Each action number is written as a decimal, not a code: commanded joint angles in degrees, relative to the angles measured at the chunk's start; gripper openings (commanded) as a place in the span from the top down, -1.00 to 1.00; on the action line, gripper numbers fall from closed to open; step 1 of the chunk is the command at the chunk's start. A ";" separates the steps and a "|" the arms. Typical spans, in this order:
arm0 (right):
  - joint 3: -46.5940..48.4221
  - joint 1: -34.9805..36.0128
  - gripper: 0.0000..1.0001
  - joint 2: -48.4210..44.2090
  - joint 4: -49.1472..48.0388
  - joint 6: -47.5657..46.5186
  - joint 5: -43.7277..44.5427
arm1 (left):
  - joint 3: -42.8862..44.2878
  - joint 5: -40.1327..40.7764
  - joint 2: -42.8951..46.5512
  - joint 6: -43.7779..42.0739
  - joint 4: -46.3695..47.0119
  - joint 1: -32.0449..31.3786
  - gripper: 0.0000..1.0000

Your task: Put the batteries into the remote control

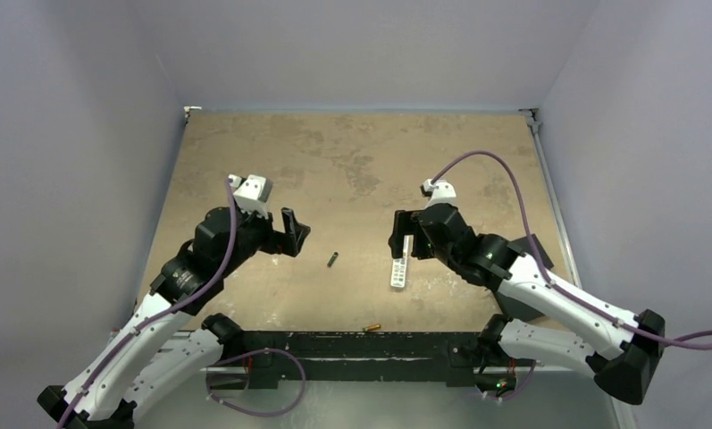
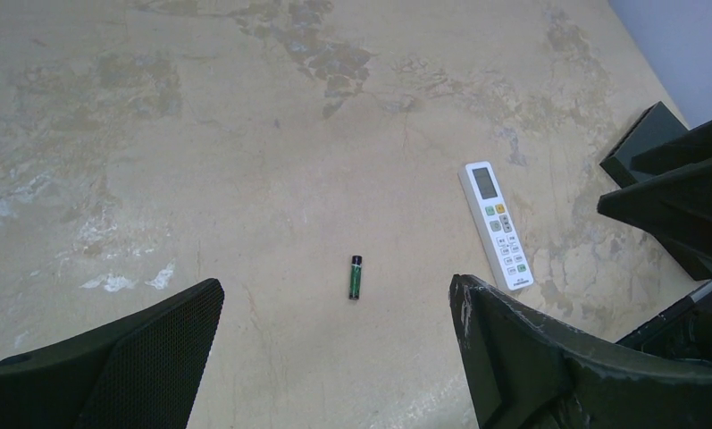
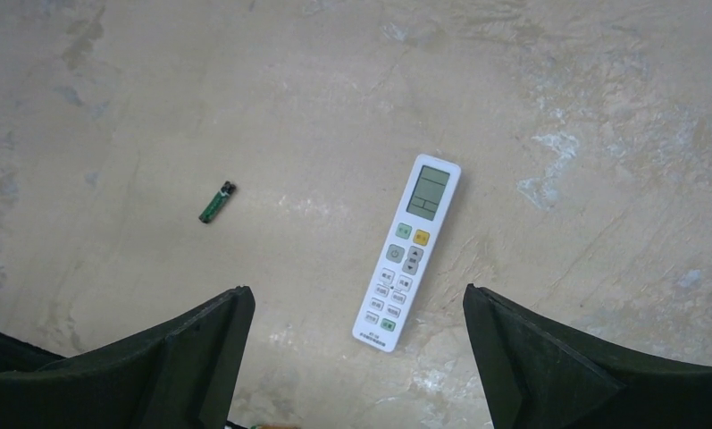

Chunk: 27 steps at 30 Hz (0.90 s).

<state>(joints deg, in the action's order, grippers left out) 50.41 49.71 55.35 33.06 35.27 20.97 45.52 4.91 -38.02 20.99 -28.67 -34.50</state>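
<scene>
The white remote control [image 1: 399, 271] lies face up, buttons showing, on the tan table just below my right gripper [image 1: 401, 234]. In the right wrist view the remote control [image 3: 411, 253] sits between and ahead of the wide-open fingers of that gripper [image 3: 356, 295]. A dark green-labelled battery [image 1: 333, 260] lies left of the remote, and the left wrist view shows the same battery [image 2: 356, 277] ahead of my left gripper [image 2: 336, 293], which is open and holds nothing. A gold battery [image 1: 372, 327] rests near the table's front edge. The remote's back is hidden.
A black mounting bar [image 1: 352, 344] runs along the near edge between the arm bases. Grey walls close in the table on three sides. Purple cables [image 1: 486, 156] loop off both arms. The right gripper's fingers [image 2: 674, 192] show at the right of the left wrist view.
</scene>
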 commanded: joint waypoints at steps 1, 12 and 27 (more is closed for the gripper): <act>-1.34 -0.06 -0.98 3.81 -3.32 -0.69 -1.66 | 0.08 1.46 0.93 0.57 0.28 0.36 -0.98; -3.65 0.03 -0.92 11.43 -5.56 2.02 -0.82 | -0.08 3.02 1.98 1.04 -0.08 0.31 -0.98; -6.25 0.70 -0.89 18.62 -5.35 12.45 2.98 | 0.25 4.92 0.59 1.52 -0.75 0.31 -0.96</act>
<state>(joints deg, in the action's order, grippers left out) 44.62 49.87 72.84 28.42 42.89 21.10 45.50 8.75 -37.39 21.91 -29.54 -34.50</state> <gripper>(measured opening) 0.950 0.985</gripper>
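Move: Below the open right hand lies the remote control, its middle about 4 cm ahead, 1 cm to the right and 18 cm down. The green battery lies some 5 cm ahead and 16 cm to the left of that hand; the orange battery about 12 cm back and 6 cm left, both also on the table. From the left hand, the remote is roughly 6 cm ahead, 23 cm to the right and 23 cm below. Sinking almost straight down, the right hand drops about 11 cm towards the remote control, quicker at first. Meanwhile its fingers tip some 15 degrees more steeply downward and the wrist rolls a little, left side lowering. The gripper stays wide open and is still clear above the remote, touching nothing. ##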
